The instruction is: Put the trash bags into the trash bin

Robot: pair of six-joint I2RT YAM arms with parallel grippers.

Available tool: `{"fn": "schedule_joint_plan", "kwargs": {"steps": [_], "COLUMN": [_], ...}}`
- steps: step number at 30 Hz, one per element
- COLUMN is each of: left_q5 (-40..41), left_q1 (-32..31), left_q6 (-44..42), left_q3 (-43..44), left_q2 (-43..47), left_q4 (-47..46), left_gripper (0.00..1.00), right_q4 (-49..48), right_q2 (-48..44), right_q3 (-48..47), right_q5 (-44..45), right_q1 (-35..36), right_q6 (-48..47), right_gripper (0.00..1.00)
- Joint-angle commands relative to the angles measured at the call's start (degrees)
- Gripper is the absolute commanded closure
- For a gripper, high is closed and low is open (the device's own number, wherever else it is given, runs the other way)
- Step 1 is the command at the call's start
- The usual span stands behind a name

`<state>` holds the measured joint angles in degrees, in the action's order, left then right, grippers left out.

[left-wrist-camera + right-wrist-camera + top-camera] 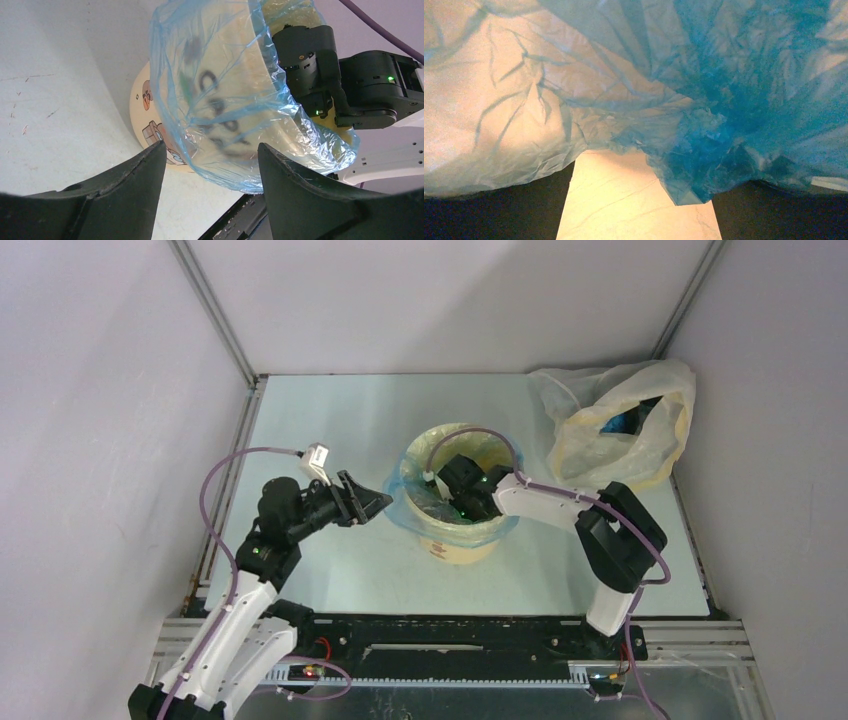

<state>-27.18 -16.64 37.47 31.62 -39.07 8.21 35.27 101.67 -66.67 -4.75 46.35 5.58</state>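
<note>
The yellow-orange trash bin (462, 545) stands mid-table, cartoon pictures on its side (146, 97). A thin blue trash bag (408, 502) lines it, its film folded out over the rim and hanging down the outside (225, 100). My left gripper (375, 502) is open beside the bin's left side; in the left wrist view (211, 145) the bag's hanging edge lies just beyond its fingertips. My right gripper (447, 502) reaches down inside the bin. In the right wrist view it is open (639, 210), with crumpled blue film (704, 100) over the bin's yellow floor (624, 200).
A larger pale yellowish see-through bag (620, 425) with something blue inside lies at the back right corner. Grey walls and metal posts enclose the table. A black rail (450, 635) runs along the near edge between the arm bases.
</note>
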Motion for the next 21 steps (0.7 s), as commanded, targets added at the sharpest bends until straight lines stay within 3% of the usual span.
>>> {"fn": "schedule_joint_plan", "kwargs": {"steps": [1, 7, 10, 14, 19, 21], "left_q5": [-0.18, 0.0, -0.09, 0.08, -0.28, -0.43], "left_q1": [-0.06, -0.1, -0.06, -0.06, -0.06, -0.06], "left_q6": [-1.32, -1.7, -1.61, -1.82, -2.02, -1.99], "left_q3": [1.89, 1.54, 1.56, 1.53, 0.62, 0.07], "left_q2": [0.54, -0.62, -0.61, -0.6, -2.12, -2.95], "left_q4": [-0.24, -0.36, -0.69, -0.67, -1.76, -2.64], "left_gripper": [0.26, 0.27, 0.27, 0.27, 0.31, 0.32], "right_q4": [-0.11, 0.46, 0.55, 0.59, 0.31, 0.4], "right_q2": [-2.35, -2.64, -2.78, -3.97, -6.34, -7.0], "right_q3": [-0.3, -0.3, -0.3, -0.31, -0.3, -0.33], "right_q5": [-0.79, -0.88, -0.21, -0.23, -1.64, -1.68], "right_q1": [0.33, 0.16, 0.09, -0.26, -0.68, -0.67], "right_q6": [0.12, 0.48, 0.85, 1.62, 2.43, 2.66], "right_gripper": [0.02, 0.41, 0.48, 0.47, 0.72, 0.75]}}
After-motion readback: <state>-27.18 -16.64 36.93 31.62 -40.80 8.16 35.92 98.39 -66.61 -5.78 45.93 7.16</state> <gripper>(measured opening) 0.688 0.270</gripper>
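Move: The right hand is down inside the bin. The bunched blue bag film it works on lies about 3 cm ahead of its fingers, roughly at their height. The bin's middle is some 2 cm ahead, 1 cm left and 9 cm up; the bag's fold over the left rim is about 14 cm left, 2 cm ahead and 15 cm up. From the left hand, the bunched film is roughly 17 cm right, 5 cm ahead and 18 cm down. The bag film touching the right fingertips at the start no longer drapes over them as the wide-open fingers draw most of the way shut beside the bunched blue film; whether they pinch it can't be seen. The right hand stays almost in place inside the bin while closing, then rises about 2 cm towards the bin's mouth. ##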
